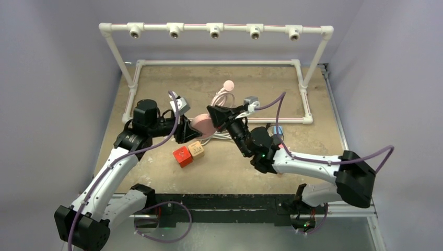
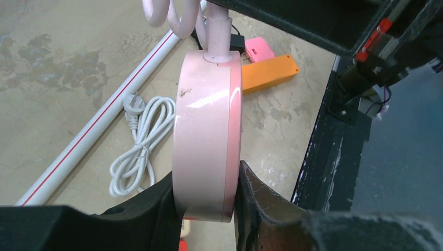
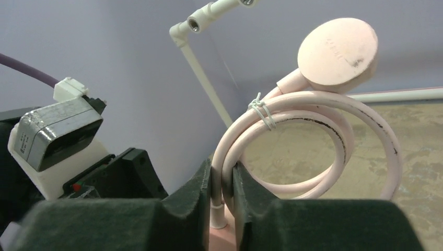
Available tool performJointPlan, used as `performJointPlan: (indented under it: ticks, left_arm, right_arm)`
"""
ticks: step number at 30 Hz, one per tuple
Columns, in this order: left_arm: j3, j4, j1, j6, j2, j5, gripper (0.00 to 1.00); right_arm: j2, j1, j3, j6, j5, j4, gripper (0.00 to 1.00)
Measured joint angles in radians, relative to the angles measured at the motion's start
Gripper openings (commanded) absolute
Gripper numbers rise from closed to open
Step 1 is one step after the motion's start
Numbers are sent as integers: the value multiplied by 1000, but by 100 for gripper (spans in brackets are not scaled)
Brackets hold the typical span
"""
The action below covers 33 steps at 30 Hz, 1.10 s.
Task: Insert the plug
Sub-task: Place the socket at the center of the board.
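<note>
A flat round pink socket body (image 2: 206, 120) stands on edge, and my left gripper (image 2: 206, 209) is shut on it, one finger against each flat face. From above the body (image 1: 202, 125) sits mid-table between both grippers. Its pink cable (image 3: 313, 104) rises in a tied coil and ends in a round pink plug head (image 3: 338, 48), which is also visible in the top view (image 1: 228, 83). My right gripper (image 3: 222, 193) is shut on the cable just above the body. A bundled white cord with a plug (image 2: 133, 103) lies on the table beyond.
A red block (image 1: 182, 156) and a tan block (image 1: 196, 149) lie just in front of the left gripper (image 1: 185, 130). A white pipe frame (image 1: 219, 29) fences the table's back half. An orange block (image 2: 269, 72) and a pink item (image 2: 259, 48) lie near the table edge.
</note>
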State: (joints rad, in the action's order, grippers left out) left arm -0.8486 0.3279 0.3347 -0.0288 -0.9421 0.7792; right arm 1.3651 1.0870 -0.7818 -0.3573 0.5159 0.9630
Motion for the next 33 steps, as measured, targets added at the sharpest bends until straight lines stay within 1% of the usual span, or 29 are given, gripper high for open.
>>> performJointPlan:
  ticks: [2,3,4,7,10,14,17,19,22,26,30,33]
  left_arm:
    - [1,21,8,63,7,-3,0]
    - [3,33,9,99,14,-19,0]
    - [5,43,8,129,19,-32,0]
    - [24,89,9,263,45,-84,0]
    - [57,141,20,412,77,-134,0]
    - [106,198,58,567,105,-183,0]
    - [138,237,116,662,115,-221,0]
    - [156,248,164,708,127,-241,0]
    - [188,247,262,777,164,-274,0]
    - [248,224,394,891,224,-317,0]
    - [343,193,460,1041,301,-344,0]
    - [431,199,475,1191,377,-356,0]
  right_arm:
    - [-51,0,19,-30,-19,-65,53]
    - [-88,2,32,-49,-37,-112,61]
    - [-130,5,42,-70,-58,-166,67]
    - [-263,11,53,-116,-126,-352,76]
    - [-383,13,53,-143,-187,-533,80]
    - [-513,13,53,-177,-243,-771,81]
    - [-588,13,53,-206,-246,-939,80]
    - [-622,13,53,-216,-242,-1018,79]
    - [-640,13,53,-220,-225,-1088,78]
    - [-607,13,51,-218,-206,-1134,78]
    - [-533,13,51,-212,-193,-1143,77]
    - [-494,13,51,-210,-192,-1149,77]
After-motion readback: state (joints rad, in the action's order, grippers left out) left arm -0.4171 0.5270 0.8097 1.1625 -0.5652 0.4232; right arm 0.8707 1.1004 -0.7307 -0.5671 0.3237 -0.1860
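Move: Held in the left fingers, the pink socket has its middle some 4 cm to their right and 2 cm ahead; its intended spot on bare board lies about 9 cm right, 5 cm back and 23 cm below. Under that hand stand the red block, 7 cm left, level, and the beige block, 2 cm left, 4 cm ahead. From the right hand, which grips the cord coil, the socket lies 3 cm back, 2 cm left and 9 cm below. Opening wide, the right hand lets go of the pink cord and backs off to the right, then sinks, its fingers tipping down. The left keeps its pinch on the socket, drops and then draws back towards the robot as well, ending about 14 cm lower and 9 cm back, rolling and swinging clockwise, some 75 degrees of turn in all. ##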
